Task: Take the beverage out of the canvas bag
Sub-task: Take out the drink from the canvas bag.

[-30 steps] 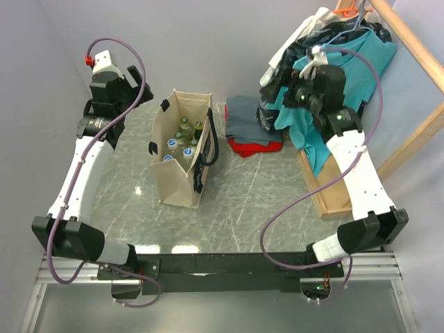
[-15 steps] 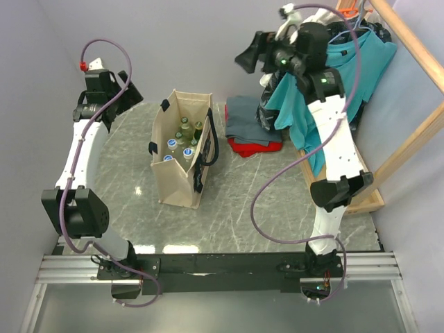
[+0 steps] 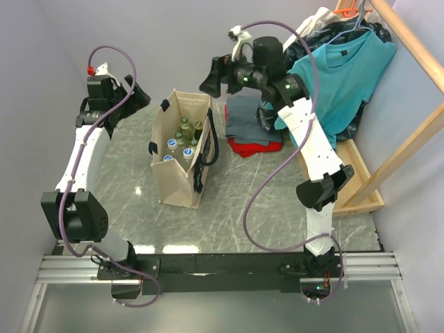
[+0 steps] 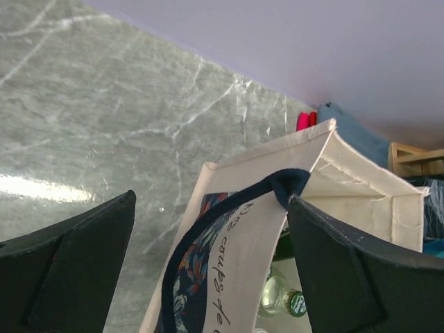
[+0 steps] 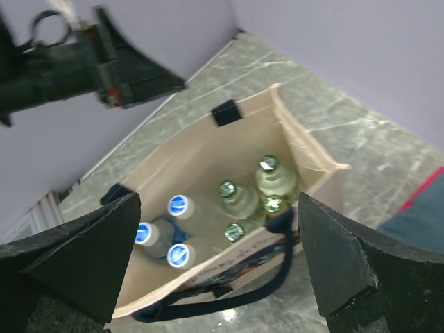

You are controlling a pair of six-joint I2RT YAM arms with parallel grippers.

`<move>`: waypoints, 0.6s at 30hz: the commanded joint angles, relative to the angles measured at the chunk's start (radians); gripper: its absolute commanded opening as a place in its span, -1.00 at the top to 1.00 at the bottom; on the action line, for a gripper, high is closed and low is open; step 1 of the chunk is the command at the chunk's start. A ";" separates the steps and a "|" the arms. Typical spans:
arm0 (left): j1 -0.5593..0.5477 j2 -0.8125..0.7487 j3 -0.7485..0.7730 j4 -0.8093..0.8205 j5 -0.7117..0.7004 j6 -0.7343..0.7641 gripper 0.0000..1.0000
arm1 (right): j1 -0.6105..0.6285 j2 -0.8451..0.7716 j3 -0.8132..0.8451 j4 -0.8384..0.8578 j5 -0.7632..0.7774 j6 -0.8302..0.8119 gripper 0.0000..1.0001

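The beige canvas bag point(image 3: 180, 187) stands open left of the table's middle, its dark strap handle point(image 3: 210, 147) hanging over the right side. Inside stand several green-capped glass bottles point(image 3: 184, 127) and three blue-capped bottles point(image 3: 171, 144). My right gripper point(image 3: 211, 78) hovers open and empty above the bag's far right corner. In the right wrist view, the bag point(image 5: 201, 149), the green caps point(image 5: 227, 189) and the blue caps point(image 5: 178, 205) lie between its fingers point(image 5: 333, 263). My left gripper point(image 3: 137, 97) is open and empty, left of the bag's far end. Its view shows the bag's rim point(image 4: 347, 182), handle point(image 4: 222, 211) and one green cap point(image 4: 296, 303).
Folded grey and red clothes point(image 3: 244, 130) lie right of the bag. A teal shirt point(image 3: 343, 73) and dark garments hang at the back right by a wooden frame point(image 3: 409, 142). Walls close in at the left and back. The left arm point(image 5: 76, 66) shows in the right wrist view.
My right arm has swung left from the hanging clothes to above the bag's far end. My left gripper has moved down slightly.
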 commanded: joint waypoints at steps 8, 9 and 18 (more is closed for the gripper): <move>-0.021 -0.049 -0.079 0.082 0.071 -0.027 -0.93 | 0.130 0.097 0.037 -0.034 0.081 -0.122 -1.00; -0.019 -0.053 -0.090 0.088 0.073 -0.027 -0.93 | 0.129 0.113 0.040 -0.035 0.089 -0.129 -1.00; -0.045 -0.038 -0.102 0.093 0.076 -0.035 -0.93 | 0.138 0.202 0.063 -0.032 0.129 -0.153 -1.00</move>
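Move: The green-capped bottles, grouped in the far half of the canvas bag, are about 9 cm to the left of my right hand, level with it front to back, and some 33 cm below. The blue-capped bottles in the same bag sit around 7 cm nearer my base and 13 cm left; the folded clothes lie about 11 cm ahead and 15 cm right. From my left hand the green-capped bottles are roughly 15 cm right, 4 cm back and 21 cm down. I swing my right hand left over the canvas bag's open top, about 7 cm, easing back a little and then forward again, and sink about 10 cm towards the green-capped bottles, the sinking taking over once I am above them. Its open fingers dip some 10 degrees and touch no bottle yet. My left hand, also open, settles about 3 cm lower beside the bag's left rim, drifting slightly right. ##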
